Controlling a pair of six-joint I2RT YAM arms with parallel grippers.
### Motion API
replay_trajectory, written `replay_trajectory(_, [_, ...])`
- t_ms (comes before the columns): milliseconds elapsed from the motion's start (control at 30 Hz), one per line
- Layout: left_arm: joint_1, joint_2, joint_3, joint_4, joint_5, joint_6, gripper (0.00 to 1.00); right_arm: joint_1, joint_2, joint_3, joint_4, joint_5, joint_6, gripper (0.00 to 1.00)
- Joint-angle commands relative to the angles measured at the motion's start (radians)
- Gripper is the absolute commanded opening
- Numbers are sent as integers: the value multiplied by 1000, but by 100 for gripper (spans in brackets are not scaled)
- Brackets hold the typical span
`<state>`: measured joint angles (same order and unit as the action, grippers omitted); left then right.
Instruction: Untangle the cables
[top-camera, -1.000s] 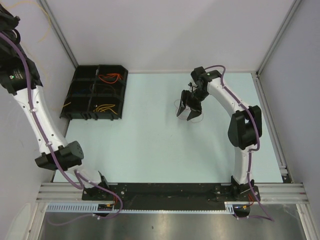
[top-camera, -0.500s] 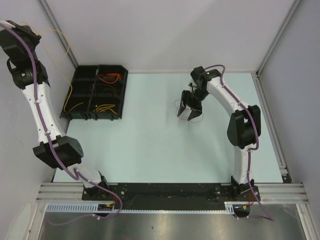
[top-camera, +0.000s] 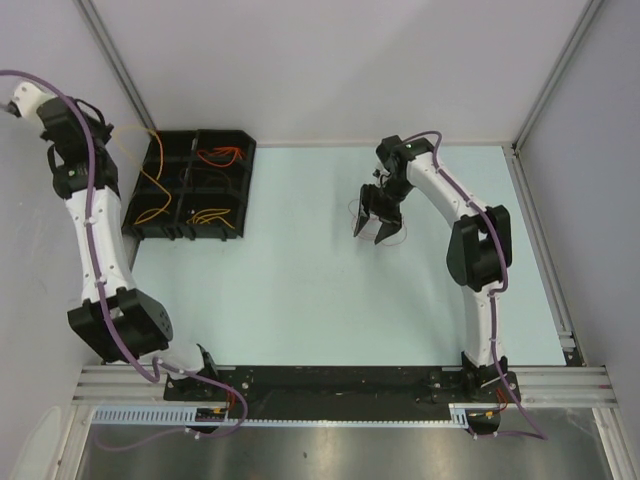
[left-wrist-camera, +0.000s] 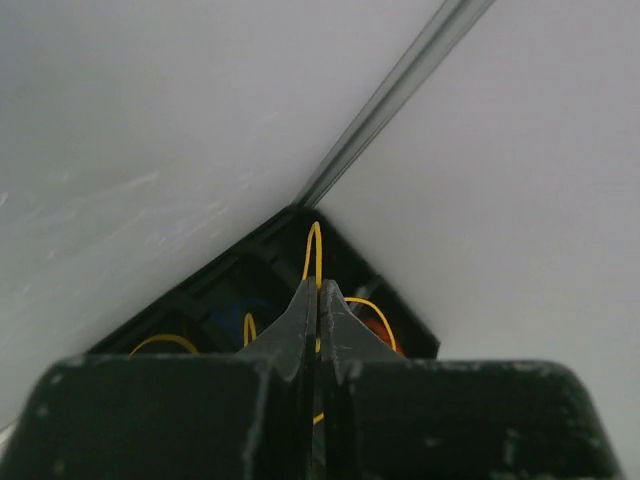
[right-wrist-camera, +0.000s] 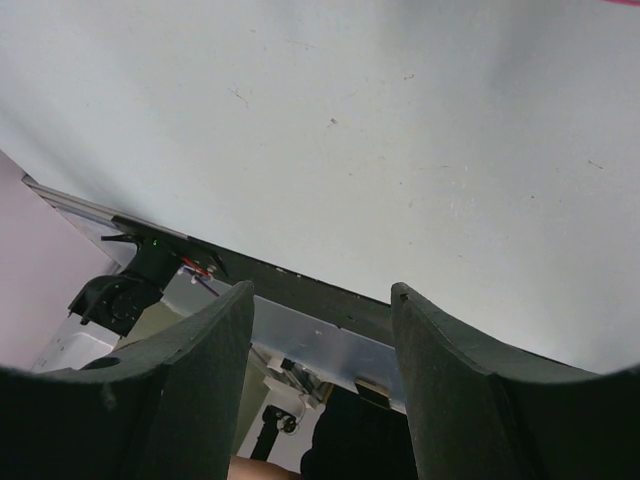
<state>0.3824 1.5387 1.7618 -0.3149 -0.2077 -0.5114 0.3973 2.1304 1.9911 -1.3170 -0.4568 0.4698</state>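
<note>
My left gripper (top-camera: 108, 132) hangs in the air just left of the black tray (top-camera: 190, 228), shut on a thin yellow cable (top-camera: 152, 150) that trails down into the tray. In the left wrist view the jaws (left-wrist-camera: 318, 292) are pressed together, and the yellow cable (left-wrist-camera: 311, 250) loops out from between them above the tray (left-wrist-camera: 215, 300). Orange, red and yellow cables (top-camera: 218, 156) lie in the tray's compartments. My right gripper (top-camera: 375, 218) stands open over the table with nothing between its fingers (right-wrist-camera: 200, 350). A thin red wire loop (top-camera: 400, 237) lies beside it.
White walls with metal corner posts (top-camera: 118, 65) close in the table on the left, back and right. The tray sits against the back left corner. A black rail (top-camera: 330, 385) carrying both arm bases runs along the near edge.
My left arm has swung down from high at the left wall toward the tray, carrying the yellow cable with it. The right arm shifted only slightly, its gripper still open.
</note>
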Motion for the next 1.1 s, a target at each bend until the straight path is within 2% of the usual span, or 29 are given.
replay_trajectory(0, [-16, -107, -122, -12, -145, -36, 0, 20, 16, 48, -37, -5, -13, 61])
replay_trajectory(200, [-7, -153, -232, -15, -219, -26, 0, 43, 23, 40, -37, -8, -13, 61])
replay_trajectory(567, [58, -141, -280, -110, -295, -76, 0, 55, 17, 38, -37, 1, -5, 61])
replay_trajectory(733, [70, -172, -311, -108, -374, -73, 0, 60, 22, 40, -37, 0, -2, 61])
replay_trajectory(867, [90, -176, -326, -110, -374, -72, 0, 61, 28, 41, -36, -5, 1, 61])
replay_trajectory(1067, [101, -198, -288, -148, -427, -64, 0, 66, 42, 49, -36, -11, -5, 61])
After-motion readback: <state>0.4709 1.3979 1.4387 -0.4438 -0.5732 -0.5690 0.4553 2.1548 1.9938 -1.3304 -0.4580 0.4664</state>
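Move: Below the left hand, some 40 cm down, lies the near-left compartment of the black tray, about 4 cm ahead and 3 cm to the right; the held yellow cable already trails into it. At the same depth, the yellow coil lies about 4 cm ahead and 17 cm right, the blue cable 14 cm ahead and 12 cm right, and the red coil 23 cm ahead and 16 cm right. From the right hand, the compartment lies about 15 cm ahead, 53 cm left and 12 cm down. Lowering the yellow cable towards the tray, the left hand sinks about 11 cm while drawing back some 10 cm and drifting left, the descent easing off at the end. The wrist swings about 25 degrees counter-clockwise and tips down, its shut fingers keeping their pinch. The open right hand shifts about 2 cm back and left over the table. ##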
